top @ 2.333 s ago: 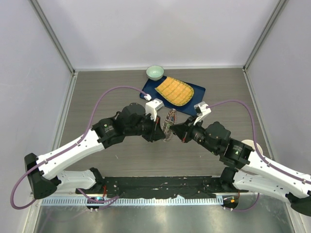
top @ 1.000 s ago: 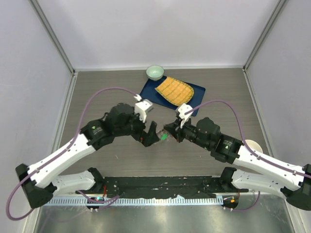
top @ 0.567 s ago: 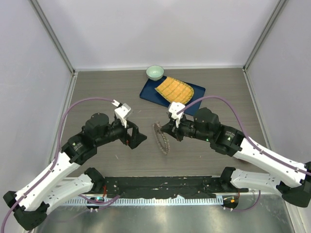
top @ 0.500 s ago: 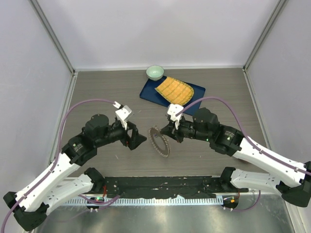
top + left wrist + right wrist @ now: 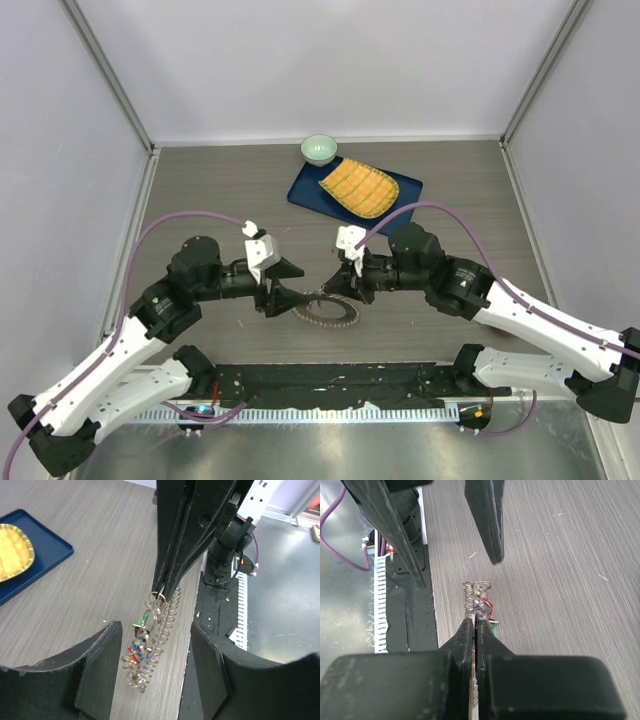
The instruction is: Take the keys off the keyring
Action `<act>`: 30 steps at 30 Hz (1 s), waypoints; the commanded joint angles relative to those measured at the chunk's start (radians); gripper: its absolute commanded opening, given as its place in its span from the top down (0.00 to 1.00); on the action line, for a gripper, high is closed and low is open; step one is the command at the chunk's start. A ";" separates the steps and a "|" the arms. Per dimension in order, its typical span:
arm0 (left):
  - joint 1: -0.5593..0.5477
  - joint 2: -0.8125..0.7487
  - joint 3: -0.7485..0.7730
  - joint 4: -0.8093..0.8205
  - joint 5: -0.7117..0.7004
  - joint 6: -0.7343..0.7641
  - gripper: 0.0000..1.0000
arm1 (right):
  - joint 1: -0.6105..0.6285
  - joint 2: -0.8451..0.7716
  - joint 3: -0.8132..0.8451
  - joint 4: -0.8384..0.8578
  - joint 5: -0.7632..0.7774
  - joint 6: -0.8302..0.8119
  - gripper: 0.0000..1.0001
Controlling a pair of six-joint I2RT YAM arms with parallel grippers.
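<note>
The keyring [image 5: 326, 310] is a thin ring of coiled silvery wire [image 5: 141, 647], holding a few keys with green, red and blue heads. It hangs well above the table from my right gripper [image 5: 475, 624], which is shut on its upper edge. In the top view that gripper [image 5: 341, 287] sits at the ring's upper edge. My left gripper [image 5: 155, 672] is open. Its dark fingers [image 5: 101, 672] stand on either side of the ring's lower part without touching it. In the top view the left gripper [image 5: 287, 285] is at the ring's left edge.
A blue tray [image 5: 403, 190] holding a yellow ribbed mat [image 5: 358, 187] lies at the back, with a pale green bowl [image 5: 319, 149] behind it. The black base rail [image 5: 330, 380] runs along the near edge. Grey walls close in both sides.
The left gripper drew back to the left, then came in again around the ring with open jaws. The right gripper carried the ring left and lower, and it swung from edge-on to nearly flat.
</note>
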 commanded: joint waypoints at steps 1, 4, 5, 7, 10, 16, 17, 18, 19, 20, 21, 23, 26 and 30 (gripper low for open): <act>0.004 0.078 0.040 0.048 0.107 0.031 0.40 | -0.004 -0.024 0.015 0.141 -0.031 0.030 0.99; 0.004 0.098 0.041 0.056 0.136 0.033 0.40 | -0.001 -0.028 0.001 0.179 -0.029 0.045 0.99; 0.003 0.100 0.035 0.071 0.139 0.030 0.40 | -0.004 -0.028 -0.002 0.187 -0.032 0.050 0.99; 0.004 0.098 0.029 0.087 0.130 0.030 0.42 | -0.004 -0.030 -0.006 0.195 -0.034 0.051 0.99; 0.003 0.103 0.027 0.102 0.107 0.033 0.47 | -0.003 -0.027 -0.014 0.208 -0.040 0.053 0.99; 0.004 0.135 0.034 0.101 0.118 0.061 0.59 | -0.003 -0.021 -0.020 0.228 -0.047 0.065 0.99; 0.004 0.138 0.034 0.094 0.116 0.061 0.59 | -0.003 -0.021 -0.022 0.233 -0.049 0.065 0.99; 0.004 0.141 0.034 0.088 0.116 0.067 0.59 | -0.003 -0.027 -0.025 0.235 -0.050 0.065 0.99; 0.003 0.143 0.032 0.082 0.118 0.077 0.59 | -0.003 -0.028 -0.026 0.238 -0.052 0.065 0.99; 0.004 0.143 0.031 0.078 0.118 0.079 0.59 | -0.003 -0.030 -0.028 0.239 -0.055 0.066 0.99; 0.003 0.141 0.029 0.078 0.119 0.082 0.59 | -0.004 -0.036 -0.032 0.239 -0.058 0.066 0.99; 0.004 0.140 0.027 0.082 0.124 0.087 0.61 | -0.003 -0.039 -0.037 0.244 -0.064 0.070 0.99; 0.003 0.144 0.031 0.085 0.127 0.088 0.69 | -0.004 -0.040 -0.045 0.248 -0.066 0.073 0.99; 0.004 0.144 0.026 0.082 0.132 0.090 0.82 | -0.003 -0.045 -0.048 0.253 -0.067 0.077 0.99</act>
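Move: The keyring is the small wire ring hanging at the tips of the shut right gripper, practically at the right hand's own point, about 1 cm to its left. From the open left gripper it lies some 4 cm to the right, level fore and aft, and about 3 cm lower. The coloured keys hang about 3 cm below the ring and 1 cm ahead of it; the coil band hangs straight under the ring, its middle some 5 cm down. Bring the left gripper right and down, about 2 cm each way, quickly at first and then creeping, until its fingertips flank the wire ring just under the right fingertips. From there narrow its half-open fingers almost shut around the ring. Keep the ring pinched in the right gripper and ease it about 1 cm left and up towards the left fingers, tipping its fingers slightly upward. ##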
